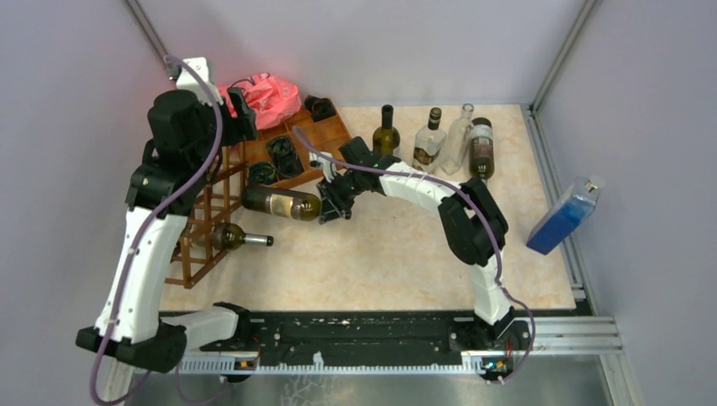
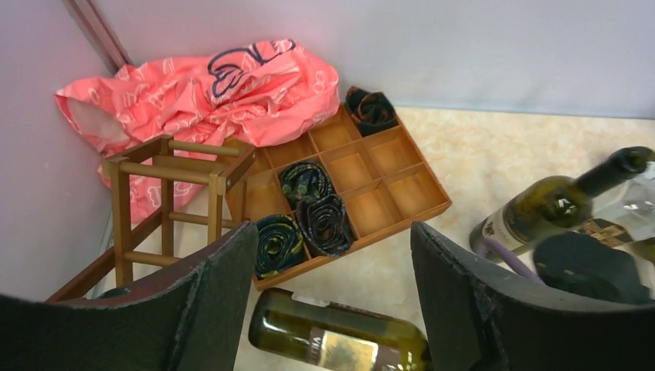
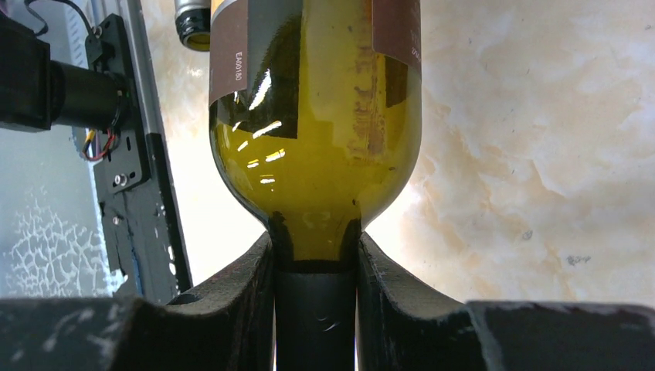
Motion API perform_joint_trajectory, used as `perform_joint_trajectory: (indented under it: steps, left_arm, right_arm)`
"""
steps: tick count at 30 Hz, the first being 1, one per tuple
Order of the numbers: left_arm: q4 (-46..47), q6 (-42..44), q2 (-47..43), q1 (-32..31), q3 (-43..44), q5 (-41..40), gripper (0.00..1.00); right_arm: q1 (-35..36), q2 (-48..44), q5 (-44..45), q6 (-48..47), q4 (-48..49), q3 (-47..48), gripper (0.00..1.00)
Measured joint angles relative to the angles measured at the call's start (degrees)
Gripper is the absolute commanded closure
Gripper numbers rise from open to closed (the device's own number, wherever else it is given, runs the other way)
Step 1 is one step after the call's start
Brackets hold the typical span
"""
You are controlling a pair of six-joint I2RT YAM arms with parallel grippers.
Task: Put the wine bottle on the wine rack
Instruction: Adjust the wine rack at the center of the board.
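A green wine bottle [image 1: 279,202] with a brown label hangs level over the table, its base toward the wine rack [image 1: 196,254]. My right gripper [image 1: 330,203] is shut on its neck; the right wrist view shows the fingers clamped on the dark capsule of the bottle [image 3: 317,154], right gripper [image 3: 315,247]. The dark wooden rack stands at the left and holds another bottle [image 1: 237,238] lying in a lower cell. My left gripper [image 1: 241,114] hovers above, open and empty. In its wrist view the left gripper [image 2: 334,228] frames the bottle's base [image 2: 340,340] below, with the rack [image 2: 166,166] to the left.
An orange-brown compartment tray [image 1: 325,135] with rolled ties sits behind the rack, and a pink bag [image 1: 266,95] lies in the back corner. Several bottles [image 1: 431,139] stand at the back. A blue container [image 1: 562,218] leans at the right wall.
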Motion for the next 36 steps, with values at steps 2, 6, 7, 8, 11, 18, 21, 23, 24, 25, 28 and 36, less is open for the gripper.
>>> perform_joint_trajectory:
  steps: [2, 6, 7, 8, 11, 18, 21, 23, 24, 25, 28, 36]
  left_arm:
    - [-0.02, -0.31, 2.54, 5.18, 0.04, 4.48, 0.25]
    - [1.66, -1.09, 5.70, 16.22, -1.40, 12.61, 0.24]
    - [2.56, -1.25, 6.05, 19.15, -2.45, 14.29, 0.23]
    - [3.63, -1.22, 6.29, 21.77, -3.80, 16.00, 0.23]
    - [6.62, -0.68, 7.23, 27.32, -7.98, 20.37, 0.24]
    - [12.48, 3.80, 14.19, 31.76, -14.45, 29.66, 0.24]
    - [13.51, 6.95, 17.00, 31.76, -14.75, 32.20, 0.25]
    - [14.01, 8.79, 18.58, 31.76, -14.75, 33.48, 0.28]
    - [14.14, 9.53, 19.23, 31.76, -14.75, 33.94, 0.31]
    - [14.16, 10.36, 20.00, 31.76, -14.75, 34.42, 0.34]
    - [14.01, 11.96, 21.44, 31.76, -14.75, 35.50, 0.41]
    - [13.03, 14.84, 23.32, 31.93, -14.75, 39.91, 0.62]
  right_arm:
    - [0.00, -0.96, 0.00, -0.70, -0.11, -1.16, 1.00]
    - [0.00, -3.85, -0.07, -1.77, -0.31, -4.59, 1.00]
    - [0.00, -4.57, -0.11, -2.12, -0.57, -5.27, 1.00]
    - [-0.07, -5.20, -0.17, -2.40, -0.63, -5.73, 1.00]
    - [-0.44, -6.40, -0.59, -3.02, -0.46, -6.58, 1.00]
    - [-1.88, -9.03, -2.14, -3.61, 0.02, -8.61, 1.00]
    - [-2.58, -10.05, -2.95, -3.69, 0.13, -9.53, 1.00]
    - [-3.08, -10.56, -3.72, -3.74, 0.55, -10.14, 1.00]
    - [-3.32, -10.67, -4.04, -3.74, 0.57, -10.27, 1.00]
    - [-3.61, -10.78, -4.39, -3.74, 0.63, -10.43, 1.00]
    - [-4.37, -10.97, -4.90, -3.78, 1.03, -10.84, 1.00]
    - [-6.29, -12.04, -6.14, -3.74, 1.27, -11.37, 1.00]
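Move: The wine rack's right-hand post at its far end is some 12 cm ahead of the left hand, 10 cm to its left and 22 cm below. About 30 cm or more beneath that hand, the held bottle lies roughly 3 cm back and 2 cm right; the racked bottle, 3 cm back and 15 cm left. The tie box is 27 cm ahead, 5 cm right, on the table. From the right hand that post lies about 24 cm left, 13 cm ahead, 10 cm higher. Ending with its fingertips on either side of the wine rack's right-hand post, with no squeeze yet plain, the left hand swings forward and left, then mostly sinks, about 22 cm down in all; it tips down some 20 degrees and partly closes late. The right hand keeps its pinch on the bottle neck, drawing it right, away from the rack, and slightly up. ##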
